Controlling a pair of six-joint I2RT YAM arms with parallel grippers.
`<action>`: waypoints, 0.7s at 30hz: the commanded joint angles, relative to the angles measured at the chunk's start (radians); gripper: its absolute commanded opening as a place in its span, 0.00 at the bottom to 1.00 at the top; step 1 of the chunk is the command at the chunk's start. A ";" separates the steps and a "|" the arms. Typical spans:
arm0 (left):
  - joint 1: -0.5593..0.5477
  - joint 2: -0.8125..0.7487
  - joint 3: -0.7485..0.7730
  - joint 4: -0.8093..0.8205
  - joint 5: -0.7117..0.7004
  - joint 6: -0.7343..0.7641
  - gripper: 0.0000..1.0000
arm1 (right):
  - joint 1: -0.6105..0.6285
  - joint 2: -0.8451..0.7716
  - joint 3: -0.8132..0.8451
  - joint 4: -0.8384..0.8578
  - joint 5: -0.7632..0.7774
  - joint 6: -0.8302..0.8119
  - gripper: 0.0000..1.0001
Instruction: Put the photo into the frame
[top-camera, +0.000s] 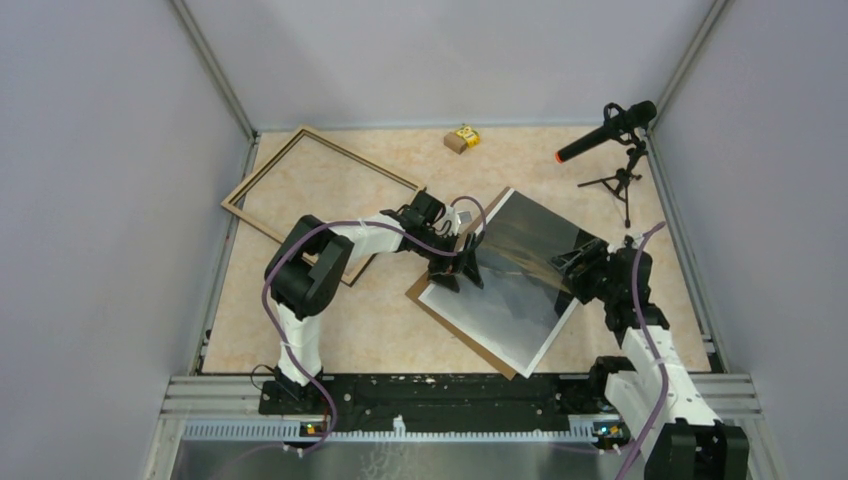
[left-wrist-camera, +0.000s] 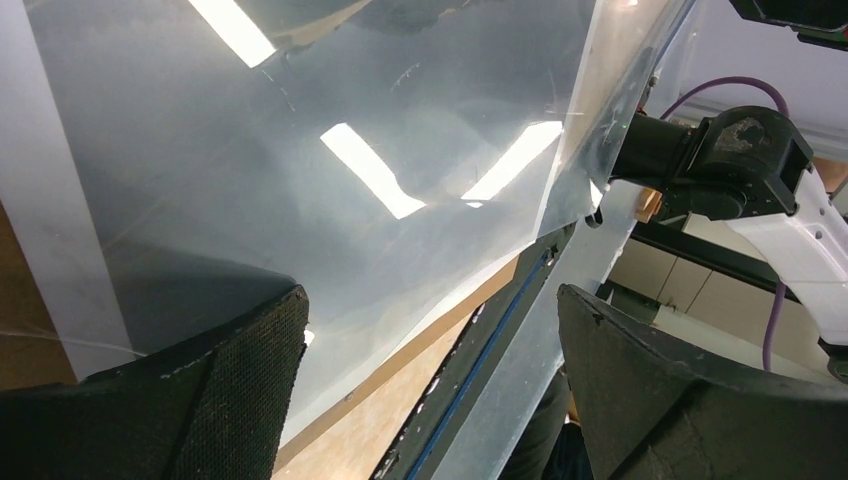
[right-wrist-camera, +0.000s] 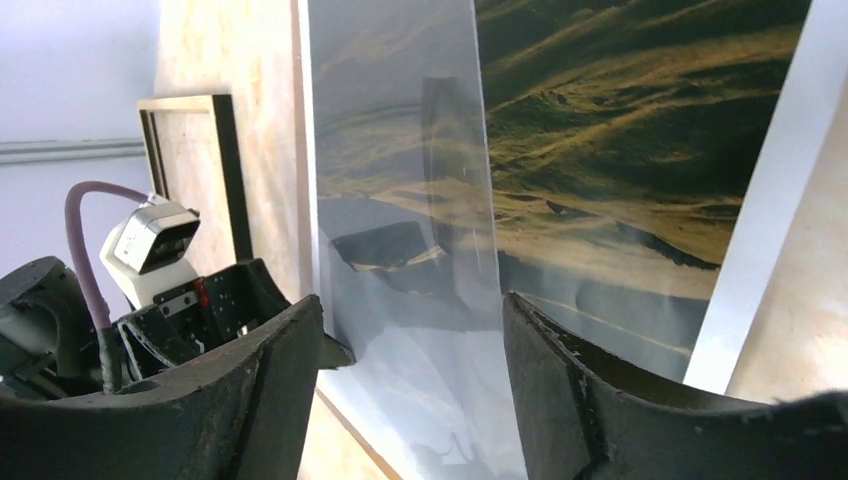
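The photo (top-camera: 510, 280) lies tilted mid-table on a brown backing board (top-camera: 470, 335), glossy, with dark golden streaks (right-wrist-camera: 620, 150) and a white border. The clear film over its right side looks bent upward. My left gripper (top-camera: 458, 272) sits at the photo's left edge. It is wide open (left-wrist-camera: 430, 300) over the glossy sheet (left-wrist-camera: 300, 150), with nothing clamped. My right gripper (top-camera: 572, 268) is at the photo's right edge, its jaws apart (right-wrist-camera: 412, 300) with the sheet showing between them. The frame (top-camera: 320, 190) lies back left, wood rim up, also visible as frame (right-wrist-camera: 232, 170).
A small yellow-brown box (top-camera: 461, 138) rests by the back wall. A microphone on a tripod (top-camera: 610, 135) stands back right. Grey walls close in three sides. The black rail (top-camera: 450, 390) runs along the near edge. The right arm (left-wrist-camera: 740, 165) is close beside the photo.
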 joint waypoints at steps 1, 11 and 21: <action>-0.009 0.034 -0.020 0.015 -0.041 0.023 0.98 | 0.022 0.007 -0.041 0.208 -0.070 -0.020 0.62; -0.012 0.027 -0.020 0.020 -0.036 0.029 0.98 | 0.022 0.070 -0.094 0.367 -0.141 -0.002 0.43; -0.014 -0.149 -0.030 0.073 -0.081 0.076 0.98 | 0.022 0.075 -0.080 0.308 -0.087 0.003 0.06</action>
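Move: The clear sheet's lifted right edge is roughly 2 cm ahead of the right hand point and a centimetre below it, already between the open fingers. The photo's middle lies about 11 cm to the right hand's left, level fore-and-aft and some 7 cm down, with the brown board's middle some 12 cm left just beneath. From the left hand that sheet edge is about 22 cm right, 2 cm ahead and 3 cm higher. The right hand eases about 2 cm left and slightly forward, closing its fingers on the clear sheet's lifted edge. ##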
